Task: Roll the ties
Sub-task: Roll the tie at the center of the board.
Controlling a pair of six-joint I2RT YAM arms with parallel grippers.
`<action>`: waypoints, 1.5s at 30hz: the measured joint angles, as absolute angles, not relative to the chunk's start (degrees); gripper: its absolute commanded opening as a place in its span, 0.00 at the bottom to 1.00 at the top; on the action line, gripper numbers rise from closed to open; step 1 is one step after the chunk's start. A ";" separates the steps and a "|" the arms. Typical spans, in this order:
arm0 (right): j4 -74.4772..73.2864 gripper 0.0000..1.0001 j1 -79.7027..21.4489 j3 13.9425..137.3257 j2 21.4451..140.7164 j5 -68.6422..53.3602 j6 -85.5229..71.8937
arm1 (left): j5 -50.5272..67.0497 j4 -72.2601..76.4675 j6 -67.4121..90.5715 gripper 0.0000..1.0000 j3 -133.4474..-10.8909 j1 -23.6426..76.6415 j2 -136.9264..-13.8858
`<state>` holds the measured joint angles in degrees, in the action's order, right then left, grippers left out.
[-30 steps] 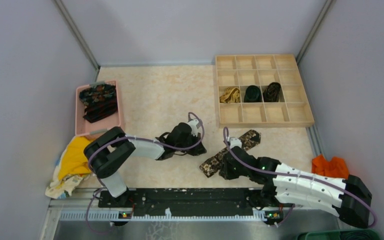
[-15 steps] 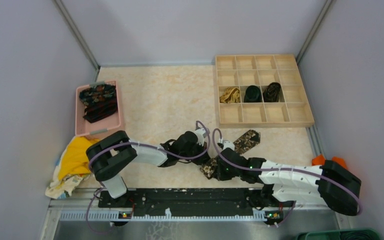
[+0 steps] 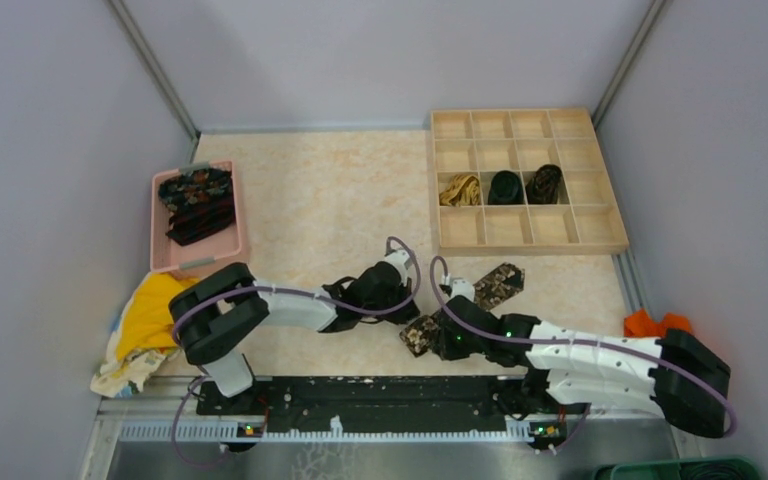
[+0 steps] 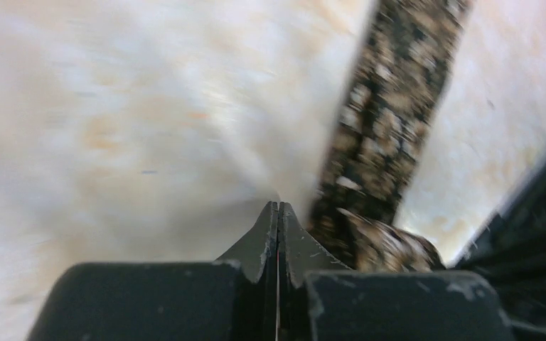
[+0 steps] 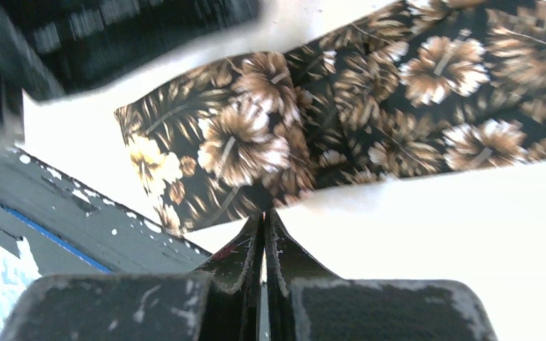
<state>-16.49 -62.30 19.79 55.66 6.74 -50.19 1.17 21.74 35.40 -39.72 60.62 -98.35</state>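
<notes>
A black-brown tie with a tan floral print (image 3: 490, 287) lies diagonally on the table near the front, between the two arms. In the right wrist view the tie (image 5: 370, 121) has its near end folded over. My right gripper (image 3: 434, 332) (image 5: 264, 212) is shut, with its tips close to the tie's lower edge at the fold. My left gripper (image 3: 408, 304) (image 4: 279, 206) is shut and empty, with its tips on the table just left of the tie (image 4: 391, 128). More dark ties (image 3: 198, 203) are piled in a pink tray (image 3: 160, 258) at the left.
A wooden grid box (image 3: 615, 240) at the back right holds a golden-tan rolled tie (image 3: 459, 189) and two dark rolled ties (image 3: 505, 186) (image 3: 545, 183). A yellow cloth (image 3: 150, 310) lies at the front left. An orange cloth (image 3: 660, 328) lies at the right edge.
Both grippers have moved in on the tie's near end: the left one forward and right, the right one left. The tie's near end now looks folded over.
</notes>
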 measured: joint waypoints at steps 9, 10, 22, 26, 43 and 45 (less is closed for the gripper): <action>-35.42 0.03 -68.42 31.35 50.28 16.71 -49.21 | -19.79 4.05 46.94 0.00 -33.65 46.22 -78.89; -37.06 0.03 -69.89 33.28 51.94 18.39 -49.15 | -21.80 2.20 48.16 0.00 -32.77 46.13 -74.74; -50.37 0.65 -83.55 60.49 88.84 38.09 -44.05 | -42.15 -15.03 52.88 0.00 -29.17 46.87 -36.34; -49.91 0.69 -83.83 61.25 91.74 39.24 -40.16 | -44.91 -19.20 52.77 0.00 -29.08 46.89 -33.87; -45.74 0.69 -82.63 57.82 95.81 36.16 -37.60 | -46.24 -20.47 50.68 0.00 -27.81 46.89 -33.52; -45.45 0.69 -81.49 56.36 95.64 35.99 -37.82 | -46.24 -20.21 50.37 0.00 -27.79 46.89 -33.76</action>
<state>-45.45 -81.49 56.36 95.64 35.99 -37.82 -46.24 -20.21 50.37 -27.79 46.89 -33.76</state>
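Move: The tie's rolled end lies close to the right fingertips, about 4 cm to their left, 2 cm ahead and barely below them. From the right hand the tie's free end is roughly 16 cm ahead and 14 cm right, and the wooden box's middle about 36 cm ahead and 18 cm right. From the left hand that same rolled end is some 4 cm back and 2 cm right, while the pink basket stands about 21 cm ahead and 45 cm left. The right hand lifts about 7 cm off the near side of the rolled end, swings its closed fingers from pointing left-and-down to forward-and-down while opening them wide, then shifts left and sinks until the open fingers straddle the roll, ending some 3 cm left and 2 cm forward of where it began. Meanwhile the left hand clears out with fingers shut, sweeping forward and left away from the tie, then up, to stop some 28 cm to the left and 15 cm higher, turned roughly 60 degrees counter-clockwise. ##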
